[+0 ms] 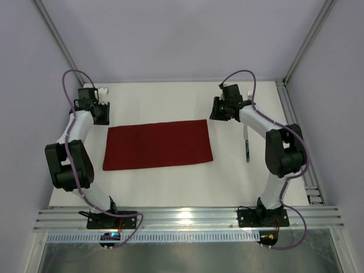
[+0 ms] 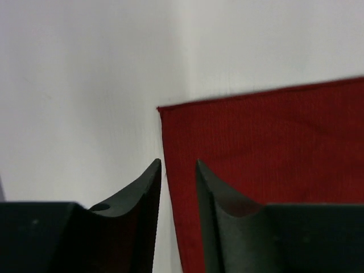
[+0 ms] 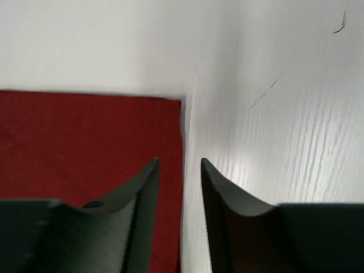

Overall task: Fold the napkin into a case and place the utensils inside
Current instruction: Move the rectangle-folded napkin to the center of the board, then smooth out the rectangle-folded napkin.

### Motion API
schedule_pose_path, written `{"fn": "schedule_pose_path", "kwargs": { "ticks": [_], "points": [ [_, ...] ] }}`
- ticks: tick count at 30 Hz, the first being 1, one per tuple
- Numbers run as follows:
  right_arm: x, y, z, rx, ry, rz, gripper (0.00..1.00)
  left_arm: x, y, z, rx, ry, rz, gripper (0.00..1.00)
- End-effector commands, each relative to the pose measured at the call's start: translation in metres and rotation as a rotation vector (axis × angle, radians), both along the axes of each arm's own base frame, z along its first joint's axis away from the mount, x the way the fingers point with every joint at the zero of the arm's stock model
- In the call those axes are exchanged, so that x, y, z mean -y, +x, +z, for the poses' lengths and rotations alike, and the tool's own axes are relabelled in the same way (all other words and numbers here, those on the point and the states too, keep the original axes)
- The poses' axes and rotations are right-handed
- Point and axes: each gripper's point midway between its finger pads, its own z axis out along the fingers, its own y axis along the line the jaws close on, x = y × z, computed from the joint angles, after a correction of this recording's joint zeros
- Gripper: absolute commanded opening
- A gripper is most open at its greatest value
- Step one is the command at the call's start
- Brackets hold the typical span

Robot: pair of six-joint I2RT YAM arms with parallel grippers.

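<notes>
The dark red napkin [image 1: 157, 144] lies flat on the white table [image 1: 170, 182] as a wide rectangle. My left gripper [image 1: 101, 111] hovers at its far left corner, open, with nothing between the fingers. In the left wrist view the napkin [image 2: 273, 142] shows its left edge running under the gap of the left gripper [image 2: 178, 164]. My right gripper [image 1: 218, 109] is at the far right corner, also open and empty. In the right wrist view the napkin [image 3: 85, 142] has its right edge below the right gripper [image 3: 180, 162]. A utensil with a teal handle [image 1: 248, 151] lies right of the napkin, partly under the right arm.
A metal rail [image 1: 187, 217] with the arm bases runs along the near edge, and frame posts stand at the far corners.
</notes>
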Motion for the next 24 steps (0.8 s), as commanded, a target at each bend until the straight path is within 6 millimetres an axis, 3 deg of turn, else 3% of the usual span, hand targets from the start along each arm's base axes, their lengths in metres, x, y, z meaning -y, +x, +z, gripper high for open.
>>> {"fn": "schedule_pose_path", "kwargs": {
  "ticks": [1,2,3,6,8,10,13,20,21,23,24],
  "points": [
    [-0.022,-0.036,0.058,0.154,-0.078,0.058,0.33,0.021,-0.039,0.039,0.021,-0.025,-0.093,0.29],
    [-0.035,-0.048,0.056,0.153,-0.064,0.096,0.21,0.029,-0.059,0.025,-0.041,-0.042,-0.118,0.24],
    [-0.061,-0.074,0.049,0.124,-0.022,0.187,0.15,0.036,-0.081,0.016,-0.117,-0.063,-0.152,0.17],
    [-0.108,-0.106,0.040,0.080,0.095,0.295,0.04,0.046,-0.125,-0.014,-0.276,-0.096,-0.188,0.13],
    [-0.149,-0.128,0.038,0.068,0.193,0.412,0.04,0.053,-0.145,-0.025,-0.349,-0.115,-0.215,0.13],
    [-0.172,-0.140,0.029,0.035,0.253,0.460,0.04,0.049,-0.157,-0.038,-0.396,-0.091,-0.210,0.15],
    [-0.171,-0.145,0.005,-0.029,0.277,0.420,0.04,0.042,-0.167,-0.060,-0.448,-0.064,-0.185,0.16],
    [-0.144,-0.169,-0.047,-0.175,0.244,0.329,0.04,0.029,-0.184,-0.089,-0.533,0.004,-0.167,0.16],
    [-0.130,-0.175,-0.060,-0.210,0.237,0.296,0.04,0.026,-0.184,-0.090,-0.533,0.020,-0.164,0.16],
    [-0.114,-0.178,-0.067,-0.223,0.260,0.230,0.04,0.024,-0.186,-0.093,-0.540,0.033,-0.170,0.16],
    [-0.093,-0.184,-0.072,-0.229,0.253,0.179,0.04,0.020,-0.186,-0.094,-0.542,0.055,-0.173,0.16]
  ]
}}
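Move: The left hand is heading for the napkin's near-left corner, about 21 cm back, 2 cm left and 8 cm below; the napkin's far-left corner is roughly 1 cm ahead and 1 cm right. From the right hand the napkin's middle lies some 11 cm back, 27 cm left and 7 cm down, its near-right corner about 19 cm back and 1 cm right, and the knife roughly 9 cm back and 18 cm right. The left fingertips come down onto the napkin just inside its near-left corner, and the right ones reach the cloth by its near edge. Both hands lift over the napkin, sweep back about 18 cm, then sink, fingers narrowing: left partly, right to shut. The left drifts right and tips nearly vertical; the right swings 16 cm left, then eases back right a few centimetres. ##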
